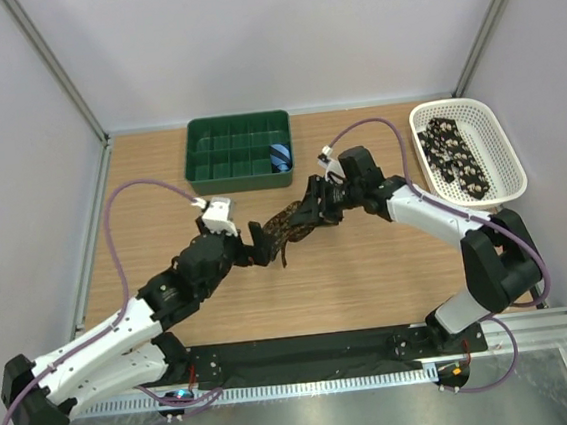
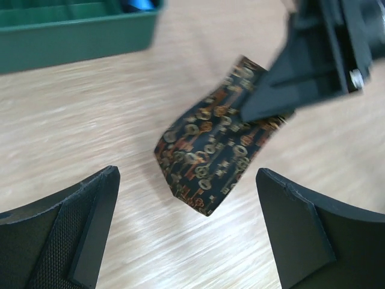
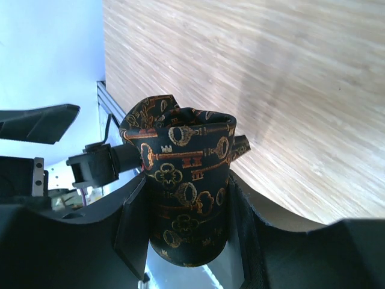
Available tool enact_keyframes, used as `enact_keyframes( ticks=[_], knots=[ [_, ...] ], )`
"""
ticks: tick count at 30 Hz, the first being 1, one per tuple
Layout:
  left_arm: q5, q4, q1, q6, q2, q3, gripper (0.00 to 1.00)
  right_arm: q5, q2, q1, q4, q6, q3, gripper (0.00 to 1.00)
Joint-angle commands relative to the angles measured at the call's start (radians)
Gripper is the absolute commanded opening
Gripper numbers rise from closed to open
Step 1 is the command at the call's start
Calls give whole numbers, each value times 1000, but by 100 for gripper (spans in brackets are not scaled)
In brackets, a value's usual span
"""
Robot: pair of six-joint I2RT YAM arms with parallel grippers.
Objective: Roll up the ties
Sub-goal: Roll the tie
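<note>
A black tie (image 1: pixel 287 224) patterned with gold and orange keys hangs over the table's middle. My right gripper (image 1: pixel 309 213) is shut on its rolled part (image 3: pixel 183 180), which fills the gap between the pads (image 3: pixel 133 223). The tie's pointed end (image 2: pixel 207 159) dangles free well above the wood. My left gripper (image 1: pixel 264 245) is open beside that end, its fingers (image 2: pixel 78 229) wide apart and touching nothing. In the left wrist view the right gripper's fingers (image 2: pixel 295 72) pinch the tie from the upper right. A second tie (image 1: pixel 456 156), black with pale spots, lies in the white basket (image 1: pixel 503 146).
A green compartment tray (image 1: pixel 228 153) stands at the back, with a small blue striped roll (image 1: pixel 280 156) in its right-hand cell. The white basket sits at the back right. Light wooden tabletop (image 1: pixel 370 274) spreads below both grippers.
</note>
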State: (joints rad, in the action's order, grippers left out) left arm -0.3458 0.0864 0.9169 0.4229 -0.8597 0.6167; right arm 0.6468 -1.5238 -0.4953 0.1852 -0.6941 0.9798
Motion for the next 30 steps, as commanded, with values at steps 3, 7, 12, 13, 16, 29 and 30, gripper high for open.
enact_keyframes(
  ticks=[3, 7, 12, 13, 16, 29, 30],
  knots=[
    [-202, 95, 2, 293, 89, 57, 100, -84, 60, -2, 39, 63, 83, 4],
    [-159, 159, 2, 442, 106, 133, 94, -148, 73, -3, 68, 111, 120, 4],
    [-75, 174, 2, 582, 76, 199, 82, -185, 82, -3, 111, 162, 149, 4],
    [-65, 187, 2, 594, 64, 209, 81, -185, 83, -3, 112, 166, 157, 4],
    [-10, 185, -13, 677, 42, 218, 82, -176, 102, -3, 115, 188, 163, 4],
    [313, -92, -170, 689, -62, 129, 79, -95, 194, -3, 66, 183, 149, 4],
    [323, -120, -170, 689, -74, 127, 78, -92, 195, -3, 63, 176, 151, 4]
  ],
)
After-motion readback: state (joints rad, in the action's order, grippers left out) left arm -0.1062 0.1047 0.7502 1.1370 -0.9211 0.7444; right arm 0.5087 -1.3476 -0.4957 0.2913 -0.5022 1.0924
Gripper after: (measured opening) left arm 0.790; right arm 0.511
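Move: The dark patterned tie is already pinched in the right fingers, the middle of its free part some 4 cm left and 1 cm back of that hand and a little below it. From the empty left hand it lies about 5 cm right, 3 cm ahead and 6 cm lower. The green tray stands well beyond, roughly 26 cm ahead of the left hand and 6 cm to its left, down on the table. Keeping its pinch, the right lifts the tie some 8 cm while the left rises 8, rolls, dips 3. ##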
